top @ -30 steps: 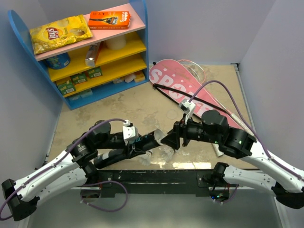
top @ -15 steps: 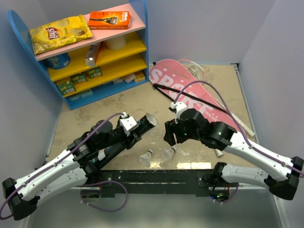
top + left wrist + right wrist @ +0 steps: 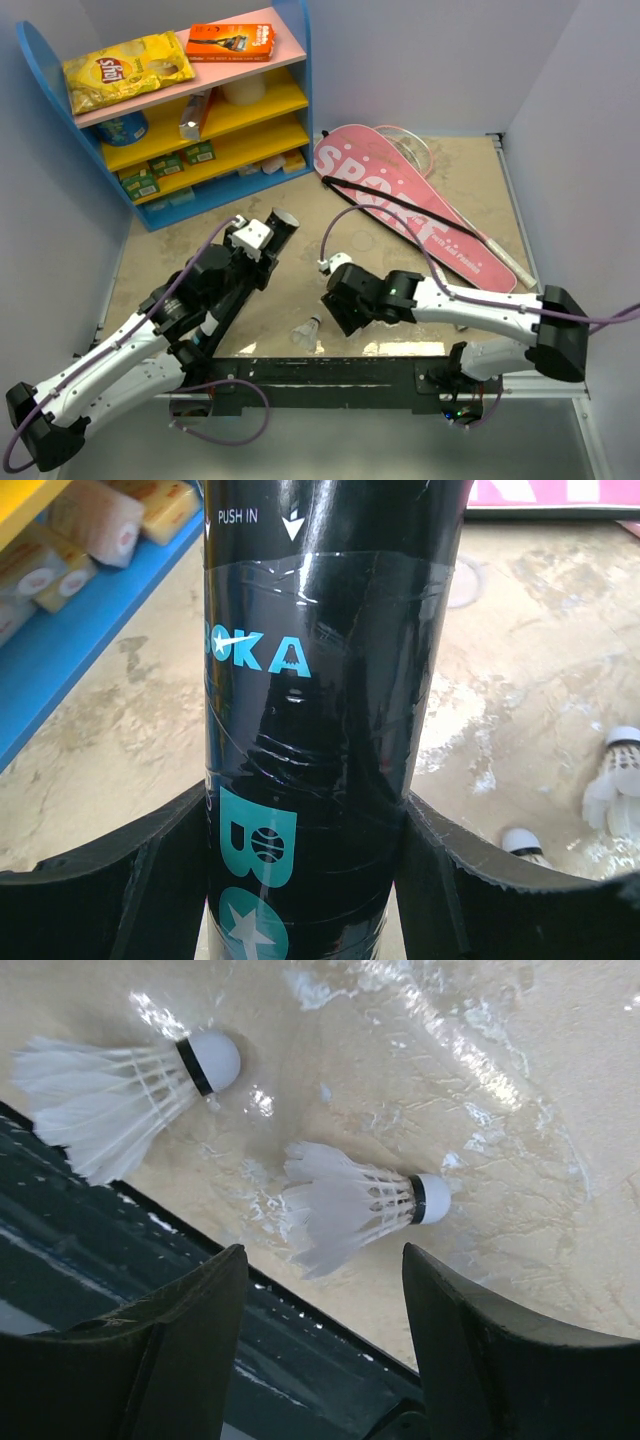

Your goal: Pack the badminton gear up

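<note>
My left gripper [image 3: 258, 252] is shut on the long black tube [image 3: 272, 232] and holds it tilted, open end toward the shelf; in the left wrist view the tube [image 3: 320, 680] fills the space between the jaws. My right gripper [image 3: 336, 312] is open and low near the table's front edge. In the right wrist view it [image 3: 325, 1260] hangs just above one white shuttlecock [image 3: 350, 1205], with a second shuttlecock [image 3: 120, 1090] to the left. One shuttlecock [image 3: 312, 328] shows from above. The pink SPORT cover [image 3: 400, 195] lies at the back right, and the racket's pale handle [image 3: 505, 255] pokes out of it.
A blue shelf unit [image 3: 150, 215] stands at the back left with a yellow chip bag [image 3: 125, 68] and an orange box [image 3: 230, 42] on top. A black rail [image 3: 330, 370] runs along the near edge, right below my right gripper. Grey walls close in both sides.
My right gripper pulled away from the tube's mouth and dropped to the shuttlecocks near the front edge. My left arm swung the tube back and left, toward the shelf.
</note>
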Controlling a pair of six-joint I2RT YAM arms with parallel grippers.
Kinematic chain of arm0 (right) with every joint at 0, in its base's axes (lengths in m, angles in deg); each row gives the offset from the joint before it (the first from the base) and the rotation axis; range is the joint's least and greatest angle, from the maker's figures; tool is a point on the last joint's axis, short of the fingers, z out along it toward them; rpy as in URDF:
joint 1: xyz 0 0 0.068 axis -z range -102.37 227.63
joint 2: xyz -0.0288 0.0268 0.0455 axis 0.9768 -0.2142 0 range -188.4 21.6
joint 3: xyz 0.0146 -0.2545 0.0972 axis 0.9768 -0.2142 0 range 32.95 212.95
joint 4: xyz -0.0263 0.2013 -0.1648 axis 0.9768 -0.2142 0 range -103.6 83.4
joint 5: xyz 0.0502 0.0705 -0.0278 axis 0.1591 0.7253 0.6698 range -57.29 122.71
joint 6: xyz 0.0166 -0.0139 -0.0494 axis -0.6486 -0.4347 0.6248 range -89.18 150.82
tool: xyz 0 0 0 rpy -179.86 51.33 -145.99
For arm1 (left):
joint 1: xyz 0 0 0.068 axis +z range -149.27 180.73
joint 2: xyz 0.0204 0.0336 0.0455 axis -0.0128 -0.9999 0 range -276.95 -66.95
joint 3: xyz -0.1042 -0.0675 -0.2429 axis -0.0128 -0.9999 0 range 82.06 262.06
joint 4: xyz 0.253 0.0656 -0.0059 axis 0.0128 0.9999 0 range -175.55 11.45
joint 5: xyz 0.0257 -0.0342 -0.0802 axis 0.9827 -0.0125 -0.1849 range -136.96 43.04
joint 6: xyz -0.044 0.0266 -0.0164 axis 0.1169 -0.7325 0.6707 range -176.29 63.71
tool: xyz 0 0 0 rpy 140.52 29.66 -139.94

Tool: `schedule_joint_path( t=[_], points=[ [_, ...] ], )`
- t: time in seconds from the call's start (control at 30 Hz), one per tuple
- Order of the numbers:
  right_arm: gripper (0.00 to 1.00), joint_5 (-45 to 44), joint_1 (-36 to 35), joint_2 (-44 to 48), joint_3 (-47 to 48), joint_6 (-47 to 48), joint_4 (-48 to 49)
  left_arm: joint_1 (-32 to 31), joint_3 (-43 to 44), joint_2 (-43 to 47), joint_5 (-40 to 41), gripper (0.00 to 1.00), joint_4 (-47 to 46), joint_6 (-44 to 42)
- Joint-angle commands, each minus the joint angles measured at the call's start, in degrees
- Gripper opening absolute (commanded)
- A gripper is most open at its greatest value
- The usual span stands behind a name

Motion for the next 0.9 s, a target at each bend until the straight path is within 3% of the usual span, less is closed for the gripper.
schedule_joint_path(
  t=[0.0, 0.43, 0.87],
  points=[
    [0.66, -8.39, -4.13, -5.7, 3.14, -2.63, -0.93, 1.14, 2.56, 0.48, 2.07, 0.0, 0.28, 4.17],
    [0.64, -19.21, -7.57, -12.3, 5.6, -7.38, -3.3, 1.05, 2.47, 1.27, 1.54, 0.0, 0.37, 3.82],
    [0.37, -22.46, -9.24, -18.02, 6.92, -8.78, -4.7, 1.14, 2.38, 0.57, 1.19, 0.0, 0.37, 3.47]
  ],
)
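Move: The shuttlecock next to be packed lies skirt-left, cork to the right and outward, some 7 cm below the right hand and about 2 cm ahead, neither left nor right of it. The other loose shuttlecock lies about 11 cm to the left of the right hand, level with it fore and aft. The mouth of the held tube is roughly 20 cm ahead of the right hand, 11 cm left and 17 cm higher. From the left hand, the first shuttlecock is about 18 cm right, 9 cm back and 17 cm below. The shuttlecock's feathered skirt is what the right hand comes down on: it sinks about 5 cm in two steps, easing slightly forward in between, while the wrist turns some 20 degrees to bring the fingers nearer upright. In the second half the open fingers close by about a third around the skirt, beginning to pinch it. The left hand holds the tube still. ##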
